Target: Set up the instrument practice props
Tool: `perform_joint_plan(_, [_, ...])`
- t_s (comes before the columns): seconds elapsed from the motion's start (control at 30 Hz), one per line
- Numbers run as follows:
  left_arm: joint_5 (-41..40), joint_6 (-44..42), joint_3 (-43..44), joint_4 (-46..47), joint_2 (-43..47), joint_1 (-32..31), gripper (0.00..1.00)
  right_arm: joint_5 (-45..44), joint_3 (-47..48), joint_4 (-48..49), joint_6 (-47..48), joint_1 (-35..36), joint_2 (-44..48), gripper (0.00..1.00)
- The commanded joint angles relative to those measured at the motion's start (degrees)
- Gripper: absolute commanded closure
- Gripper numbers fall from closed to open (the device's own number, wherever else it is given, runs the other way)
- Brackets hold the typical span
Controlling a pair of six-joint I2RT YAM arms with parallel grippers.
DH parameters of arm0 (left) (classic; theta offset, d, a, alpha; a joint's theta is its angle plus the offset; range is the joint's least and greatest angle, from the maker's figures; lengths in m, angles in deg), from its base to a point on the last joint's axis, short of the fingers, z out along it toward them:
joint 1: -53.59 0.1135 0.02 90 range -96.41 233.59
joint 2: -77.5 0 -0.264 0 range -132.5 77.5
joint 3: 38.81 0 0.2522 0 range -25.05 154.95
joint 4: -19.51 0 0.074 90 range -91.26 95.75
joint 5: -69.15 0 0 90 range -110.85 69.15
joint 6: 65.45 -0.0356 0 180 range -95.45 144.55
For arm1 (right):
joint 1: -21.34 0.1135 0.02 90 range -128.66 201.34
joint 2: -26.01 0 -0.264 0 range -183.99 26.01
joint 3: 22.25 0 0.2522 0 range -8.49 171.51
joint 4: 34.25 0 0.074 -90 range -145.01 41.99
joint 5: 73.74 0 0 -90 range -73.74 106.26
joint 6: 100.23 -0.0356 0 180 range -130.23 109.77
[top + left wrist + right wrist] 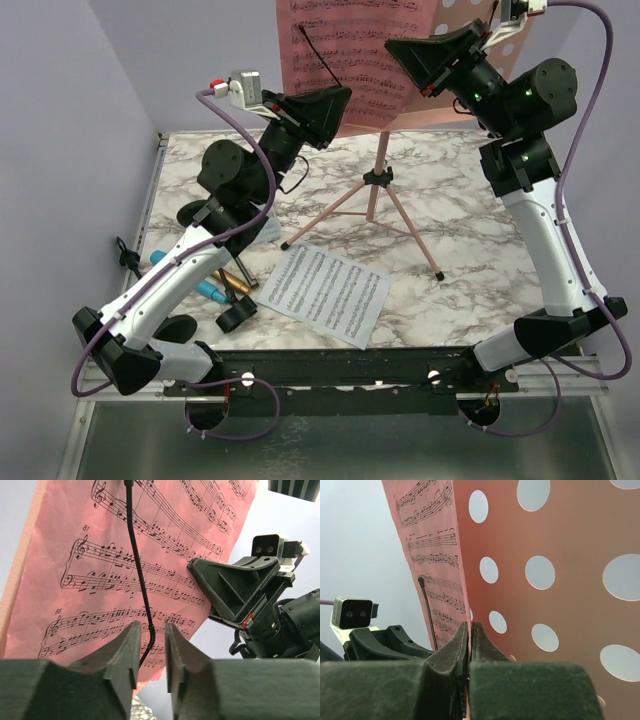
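Observation:
The pink perforated music rack (570,545) stands on thin tripod legs (375,200) at the back of the table. A pink sheet-music page (100,560) leans on it, with a thin black wire arm (136,565) lying across the page. My right gripper (469,629) is shut on the page's right edge. My left gripper (151,627) is open by a narrow gap in front of the page's lower part, and the wire's lower end shows in that gap, untouched. A white sheet-music page (325,293) lies flat on the table. The blue microphone (205,287) and the gold microphone (236,281) lie under my left arm.
A black round-based mic mount (236,316) lies at the front left beside the microphones, and another dark base (176,330) shows under my left arm. The marble tabletop (470,250) ends in a black rail (340,368) at the front.

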Motion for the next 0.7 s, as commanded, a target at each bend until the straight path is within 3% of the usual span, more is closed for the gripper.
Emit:
perform_joint_plan(0.0, [-0.57,0.35,-0.47,-0.30,1.88,-0.39,0.63,-0.62,0.69,0.81,0.02,-0.24,0.05,0.99])
perform_joint_plan(0.13, [-0.34,0.30,-1.16,-0.65,3.18,-0.40,0.51,-1.15,-0.13,0.49,0.85,-0.32,0.74,0.93])
perform_joint_plan(0.4, [-1.02,0.98,-3.80,-2.93,7.82,-0.39,0.29,-3.59,1.89,-5.48,5.06,-0.28,0.90,0.66])
perform_joint_plan(0.67, [1.20,1.72,-6.30,-10.05,15.41,-0.44,0.20,-10.72,9.22,-24.64,15.70,-0.25,2.17,0.48])
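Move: The pink sheet music stands upright on the music stand, its middle roughly 9 cm above the left hand and 4 cm ahead. The elbow of the stand's left page arm is right at the parting left fingertips. From the right hand, shut on the sheet's right edge, the sheet's middle is about 5 cm left, 4 cm up and 1 cm ahead. The right page arm's elbow lies some 12 cm to its right, 1 cm nearer and 5 cm lower. The sheet's right edge is let go as the shut right fingers open about halfway; the right hand eases about 1 cm forward and slightly down, then 1.5 cm to the right, turning a little clockwise, with the edge still between its pads. The already parting left fingers open wide while that hand speeds up, back and left some 6 cm, away from the left page arm. ##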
